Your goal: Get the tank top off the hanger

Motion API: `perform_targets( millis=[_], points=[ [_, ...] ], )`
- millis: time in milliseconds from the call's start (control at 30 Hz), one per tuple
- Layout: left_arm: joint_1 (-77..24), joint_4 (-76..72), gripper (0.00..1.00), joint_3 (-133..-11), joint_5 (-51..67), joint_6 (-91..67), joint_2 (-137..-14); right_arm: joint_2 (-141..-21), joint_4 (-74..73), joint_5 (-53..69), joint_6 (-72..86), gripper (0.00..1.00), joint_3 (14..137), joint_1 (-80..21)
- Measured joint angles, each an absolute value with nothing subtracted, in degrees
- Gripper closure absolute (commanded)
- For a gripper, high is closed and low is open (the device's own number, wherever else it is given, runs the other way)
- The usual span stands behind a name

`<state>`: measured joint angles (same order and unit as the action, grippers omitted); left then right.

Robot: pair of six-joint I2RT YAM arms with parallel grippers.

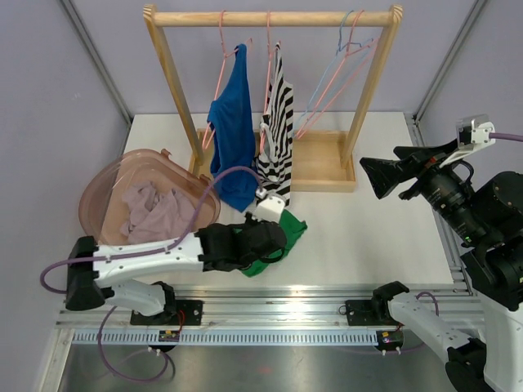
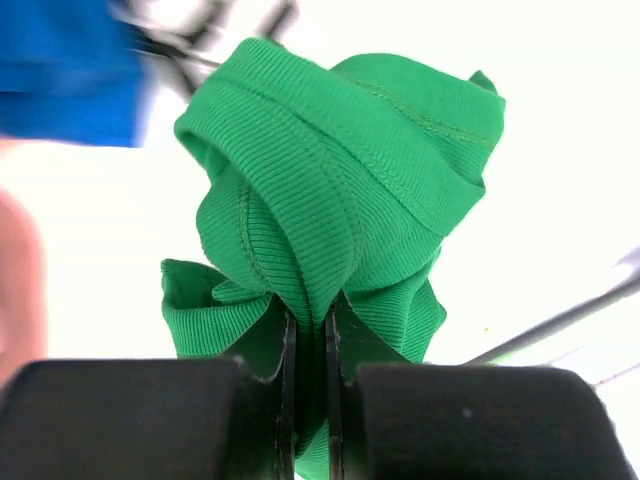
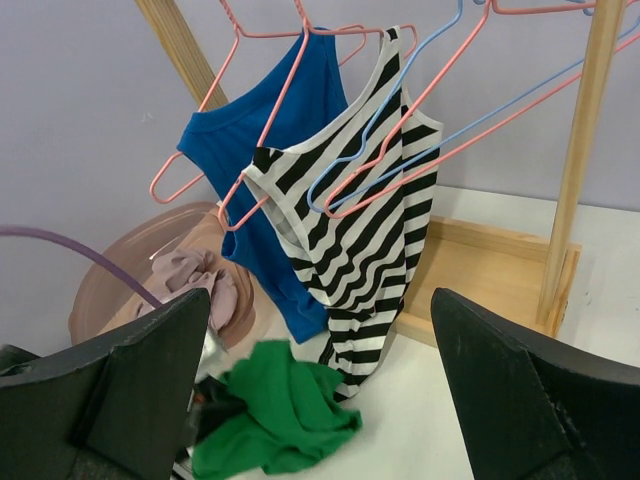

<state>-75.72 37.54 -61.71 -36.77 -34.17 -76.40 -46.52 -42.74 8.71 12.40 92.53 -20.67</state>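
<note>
A green tank top (image 1: 289, 232) is held up crumpled over the white table, off any hanger. My left gripper (image 1: 274, 237) is shut on a fold of it. In the left wrist view the green ribbed cloth (image 2: 340, 170) bunches up above the left gripper (image 2: 308, 325), pinched between the two fingers. A blue tank top (image 1: 233, 131) and a black-and-white striped tank top (image 1: 279, 122) each hang on a pink hanger (image 1: 222, 57) on the wooden rack (image 1: 274, 16). My right gripper (image 1: 377, 177) is raised at the right, open and holding nothing, facing the striped top (image 3: 370, 210).
A pink translucent basket (image 1: 106, 192) holding mauve clothes (image 1: 155, 212) sits at the left of the table. Bare pink and blue hangers (image 1: 339, 65) hang at the rack's right end. The rack's wooden base tray (image 1: 327, 167) lies behind the green top.
</note>
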Motion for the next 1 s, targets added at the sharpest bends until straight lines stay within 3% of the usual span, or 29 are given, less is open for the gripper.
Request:
perform_targets(
  millis=[233, 467, 667, 733, 767, 800, 833, 933, 1000],
  points=[
    [-66.43, 52.49, 1.0, -66.85, -46.37, -37.06, -65.32, -46.94, -42.63, 8.67, 12.4, 0.01, 92.05, -20.67],
    [-47.64, 58.85, 1.0, -67.7, -48.01, -35.48, -54.06, -48.49, -41.08, 8.08, 12.53, 0.01, 91.66, -20.67],
    [-26.2, 59.0, 1.0, -69.1, -43.55, -31.33, -53.58, -51.13, -39.03, 8.78, 14.0, 0.01, 91.42, -20.67],
    [-19.07, 58.17, 0.83, -69.1, -40.42, -29.63, -54.81, -51.22, -36.49, 9.47, 14.85, 0.0, 89.67, -20.67],
    [-16.36, 57.84, 0.65, -69.1, -39.13, -28.73, -55.42, -51.13, -35.42, 9.82, 15.35, 0.01, 88.62, -20.67],
    [-14.2, 57.41, 0.44, -69.04, -37.8, -28.12, -55.86, -51.07, -34.44, 10.11, 15.79, 0.0, 87.72, -20.67],
    [-12.82, 56.84, 0.11, -68.93, -36.53, -27.29, -56.16, -51.09, -33.74, 10.24, 16.25, 0.01, 87.11, -20.67],
    [-10.66, 55.13, 0.01, -68.77, -34.26, -26.81, -56.36, -52.34, -32.12, 11.07, 17.47, 0.01, 87.11, -20.67],
    [-10.33, 54.11, 0.01, -68.62, -33.01, -26.63, -56.29, -53.95, -31.29, 12.01, 18.52, 0.01, 88.2, -20.67]
  ],
)
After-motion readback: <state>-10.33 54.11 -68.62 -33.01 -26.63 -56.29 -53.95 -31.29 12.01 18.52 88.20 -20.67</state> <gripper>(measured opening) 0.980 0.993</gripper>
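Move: The pink tub, my left hand's goal for the green tank top, is about 34 cm to the left, 10 cm ahead and 13 cm down. The hanging blue one is some 24 cm ahead, 12 cm left and 12 cm up; the striped one, 23 cm straight ahead and 12 cm up. From my right hand the striped one is about 24 cm ahead, 20 cm left and 18 cm down, the empty hangers 22 cm ahead and 11 cm left, level. Still gripping the green tank top, I swing my left hand about 33 cm left to above the tub, climbing and reaching forward about 10 cm each and turning some 60 degrees counter-clockwise, then spread the fingers wide to let go. My right hand, open, later eases about 5 cm forward and slightly less left towards the striped tank top. ##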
